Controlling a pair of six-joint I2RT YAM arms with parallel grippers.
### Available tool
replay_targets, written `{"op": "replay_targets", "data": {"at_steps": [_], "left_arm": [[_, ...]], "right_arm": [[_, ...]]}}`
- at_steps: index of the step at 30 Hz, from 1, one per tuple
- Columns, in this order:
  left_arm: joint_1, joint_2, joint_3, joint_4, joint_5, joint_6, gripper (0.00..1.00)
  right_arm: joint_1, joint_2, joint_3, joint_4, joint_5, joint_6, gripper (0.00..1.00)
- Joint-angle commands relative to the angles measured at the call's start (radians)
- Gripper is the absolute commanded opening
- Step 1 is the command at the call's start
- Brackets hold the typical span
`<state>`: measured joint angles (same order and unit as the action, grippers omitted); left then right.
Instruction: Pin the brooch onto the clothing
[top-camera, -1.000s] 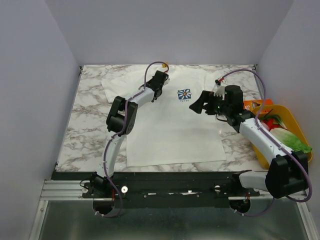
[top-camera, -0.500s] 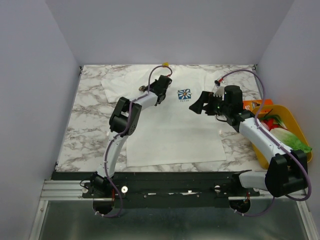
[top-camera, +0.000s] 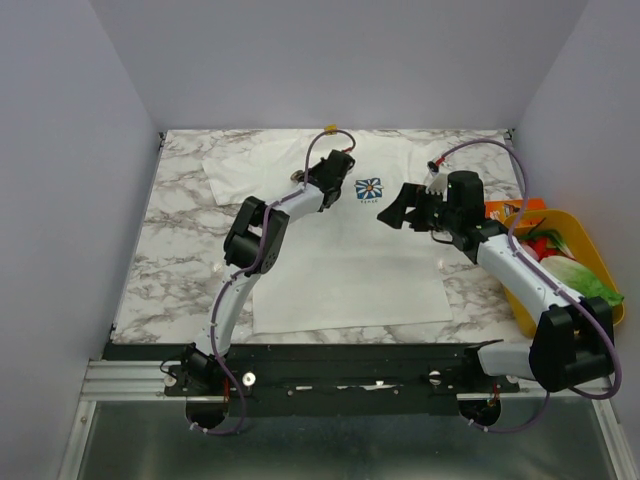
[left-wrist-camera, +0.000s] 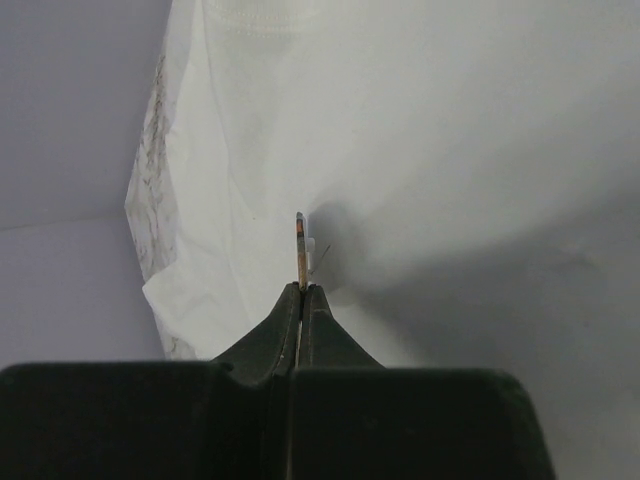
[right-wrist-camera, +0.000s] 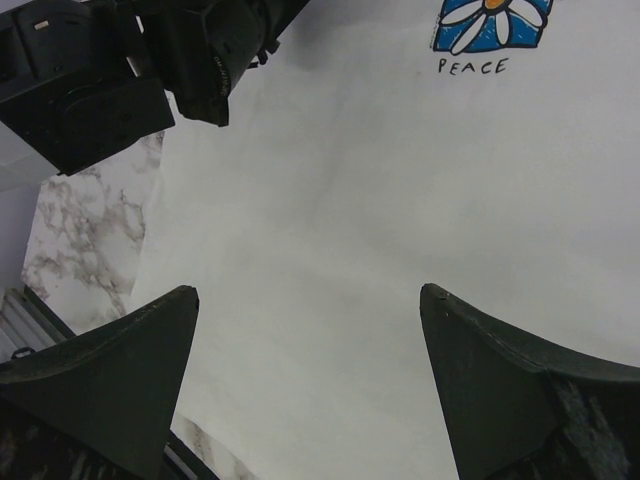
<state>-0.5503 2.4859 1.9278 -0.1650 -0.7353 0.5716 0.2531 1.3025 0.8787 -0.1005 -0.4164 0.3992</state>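
Note:
The clothing (top-camera: 340, 260), a white T-shirt with a blue flower print (top-camera: 369, 188), lies flat on the marble table. My left gripper (top-camera: 338, 172) hangs over the chest just left of the print. In the left wrist view that left gripper (left-wrist-camera: 302, 290) is shut on the brooch (left-wrist-camera: 300, 245). The brooch shows edge-on, its thin pin sticking out toward a dimple in the clothing (left-wrist-camera: 450, 150). Whether the pin touches the cloth I cannot tell. My right gripper (top-camera: 397, 208) hovers open right of the print. In its own view the right gripper (right-wrist-camera: 310, 300) has only bare shirt (right-wrist-camera: 330, 200) between its fingers.
A yellow basket (top-camera: 588, 238) holding vegetables stands at the table's right edge, beside the right arm. The yellow neck label (top-camera: 329, 129) marks the shirt's collar at the back. In the right wrist view, the left arm's black wrist (right-wrist-camera: 200, 60) fills the upper left.
My left gripper has moved right and slightly back across the chest, closer to the flower print, still holding the brooch. The right arm has barely moved.

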Motion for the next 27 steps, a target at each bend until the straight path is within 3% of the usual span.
{"op": "replay_targets", "data": {"at_steps": [1, 5, 11, 17, 27], "left_arm": [[-0.003, -0.007, 0.037, -0.03, 0.065, -0.068, 0.0], [0.001, -0.028, 0.033, -0.019, 0.077, -0.088, 0.0], [0.021, 0.01, 0.059, 0.002, -0.084, -0.007, 0.0], [0.059, 0.028, 0.066, 0.018, -0.153, -0.019, 0.0], [0.053, 0.16, 0.186, 0.009, -0.234, 0.096, 0.0]], "right_arm": [[-0.008, 0.011, 0.006, -0.008, -0.024, -0.003, 1.0], [-0.008, 0.012, 0.012, -0.008, -0.032, -0.003, 1.0], [-0.008, 0.017, 0.014, -0.008, -0.039, -0.003, 1.0], [-0.011, 0.029, 0.014, -0.008, -0.051, -0.003, 1.0], [-0.009, 0.034, 0.014, -0.008, -0.059, -0.003, 1.0]]}}
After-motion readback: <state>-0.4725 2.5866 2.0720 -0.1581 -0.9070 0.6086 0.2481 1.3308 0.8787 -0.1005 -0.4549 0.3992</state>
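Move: The brooch is already pinched in the left fingers, close over the shirt. The shirt's left shoulder area lies about 6 cm to that hand's left, 3 cm ahead and some 4 cm below. The printed patch lies about 20 cm to the hand's right and 3 cm back; the yellow tag is roughly 10 cm right and 14 cm ahead. From the right hand, the shoulder area is about 27 cm left, 23 cm ahead and 17 cm below. Keep the brooch pinched and let the left gripper ease about 1 cm right, then sweep it some 7 cm left, away from the printed patch and towards the shirt's left shoulder area. Carry it about 2.5 cm forward and slightly up on the way, turning the wrist some 10 degrees counter-clockwise, with the brooch held low over the cloth. ##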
